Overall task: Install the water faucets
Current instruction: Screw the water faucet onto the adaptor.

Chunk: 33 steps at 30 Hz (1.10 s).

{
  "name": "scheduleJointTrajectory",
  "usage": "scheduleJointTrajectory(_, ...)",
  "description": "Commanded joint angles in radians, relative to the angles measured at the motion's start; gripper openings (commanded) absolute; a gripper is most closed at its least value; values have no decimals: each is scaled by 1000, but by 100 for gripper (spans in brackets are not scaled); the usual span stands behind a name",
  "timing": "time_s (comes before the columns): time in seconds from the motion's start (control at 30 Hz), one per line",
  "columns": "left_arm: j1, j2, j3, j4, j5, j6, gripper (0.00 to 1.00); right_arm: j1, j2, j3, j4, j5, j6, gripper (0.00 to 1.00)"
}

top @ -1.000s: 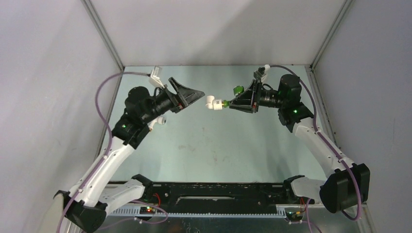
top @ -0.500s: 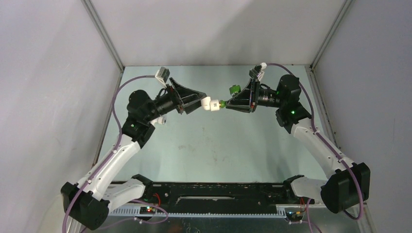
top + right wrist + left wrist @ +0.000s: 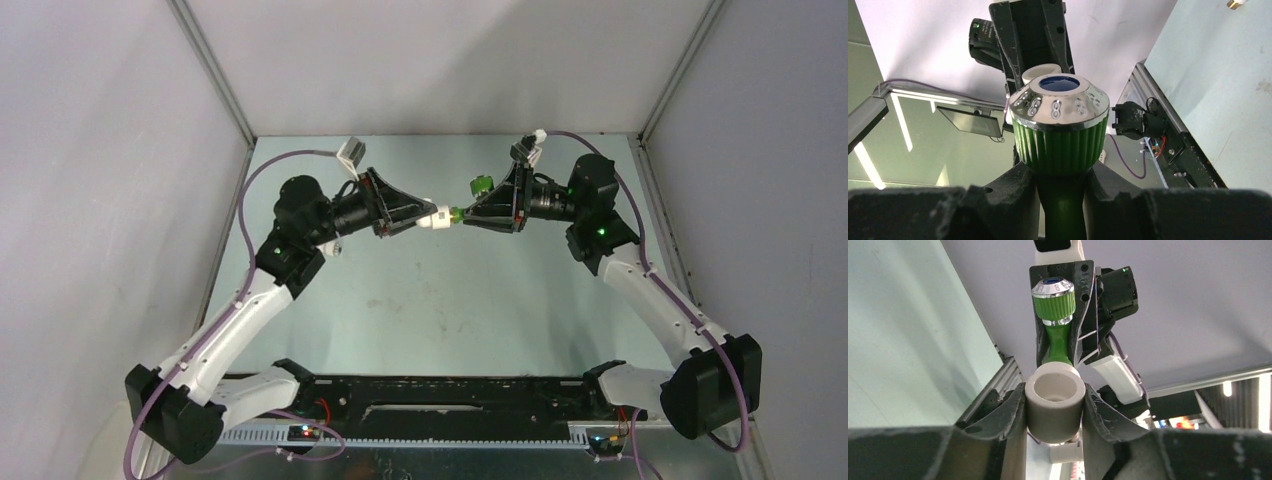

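Note:
The bright green water faucet (image 3: 457, 213) is held in mid-air above the table's back middle, with my right gripper (image 3: 466, 214) shut on its stem. In the right wrist view its ribbed green knob (image 3: 1060, 131) with a chrome cap stands just above the fingers (image 3: 1013, 190). A short white pipe fitting (image 3: 436, 216) sits on the faucet's end. My left gripper (image 3: 428, 217) is shut on that fitting, and both fingers press its sides in the left wrist view (image 3: 1055, 407). There the green faucet (image 3: 1055, 335) shows behind the fitting's open mouth. The white faucet is not clearly seen.
A small white part (image 3: 334, 246) lies on the table under the left arm; a white piece (image 3: 1066, 452) shows below the jaws. A small brass piece (image 3: 1236, 3) lies far off on the table. Grey walls and metal rails (image 3: 225, 95) close in three sides.
My left gripper moved right to the white fitting and closed on it. The right gripper shifted slightly up and left with the green faucet, then held still.

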<state>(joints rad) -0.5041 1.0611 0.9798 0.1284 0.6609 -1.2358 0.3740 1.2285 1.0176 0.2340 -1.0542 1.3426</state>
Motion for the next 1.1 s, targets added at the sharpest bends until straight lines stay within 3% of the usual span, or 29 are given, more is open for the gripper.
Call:
scheduleJointTrajectory(0.0, -25, -33, 78, -72, -21, 160, 3, 8, 0, 28, -40, 8, -17, 0)
scheduleJointTrajectory(0.13, -51, -36, 131, -165, -59, 312, 0, 18, 10, 75, -162, 9, -87, 0)
scheduleJointTrajectory(0.33, -73, -40, 190, -265, -49, 632, 0, 22, 13, 75, -181, 3, -75, 0)
scheduleJointTrajectory(0.5, -193, -113, 192, -330, -173, 1090, 0, 40, 19, 75, -173, -6, -47, 0)
scheduleJointTrajectory(0.6, -266, -149, 190, -385, -152, 1430, 0, 54, 21, 76, -174, -3, -38, 0)
scheduleJointTrajectory(0.7, -353, -161, 233, -484, -227, 1765, 0, 65, 22, 76, -182, 1, -38, 0)
scheduleJointTrajectory(0.8, -475, -165, 269, -582, -382, 2072, 0, 70, 25, 75, -176, 5, -31, 0)
scheduleJointTrajectory(0.87, -582, -164, 279, -600, -557, 2237, 0, 70, 26, 76, -171, 4, -25, 0)
scheduleJointTrajectory(1.07, -855, -134, 175, -466, -1096, 2706, 0, 73, 31, 76, -173, 8, -22, 0)
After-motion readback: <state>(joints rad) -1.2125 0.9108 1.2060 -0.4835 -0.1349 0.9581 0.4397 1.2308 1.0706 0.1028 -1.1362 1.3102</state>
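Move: The faucet's threaded inlet, already started in the white adaptor between the left fingers, lies about 4 cm to the left hand's right, level and straight ahead 0; the faucet's green knob is roughly 9 cm right and 5 cm ahead. From the right hand, which grips the faucet's body, the adaptor sits some 6 cm left at the same height, with the knob 5 cm ahead and 2 cm right. Keeping its pinch on the adaptor, the left hand rolls about 125 degrees around its own finger line, clockwise looking along the fingers towards the faucet, its front side going up over the top and back, while it travels some 6 cm back. The right hand keeps the faucet body clamped and follows about 3 cm back and slightly left, turning a little counter-clockwise. ##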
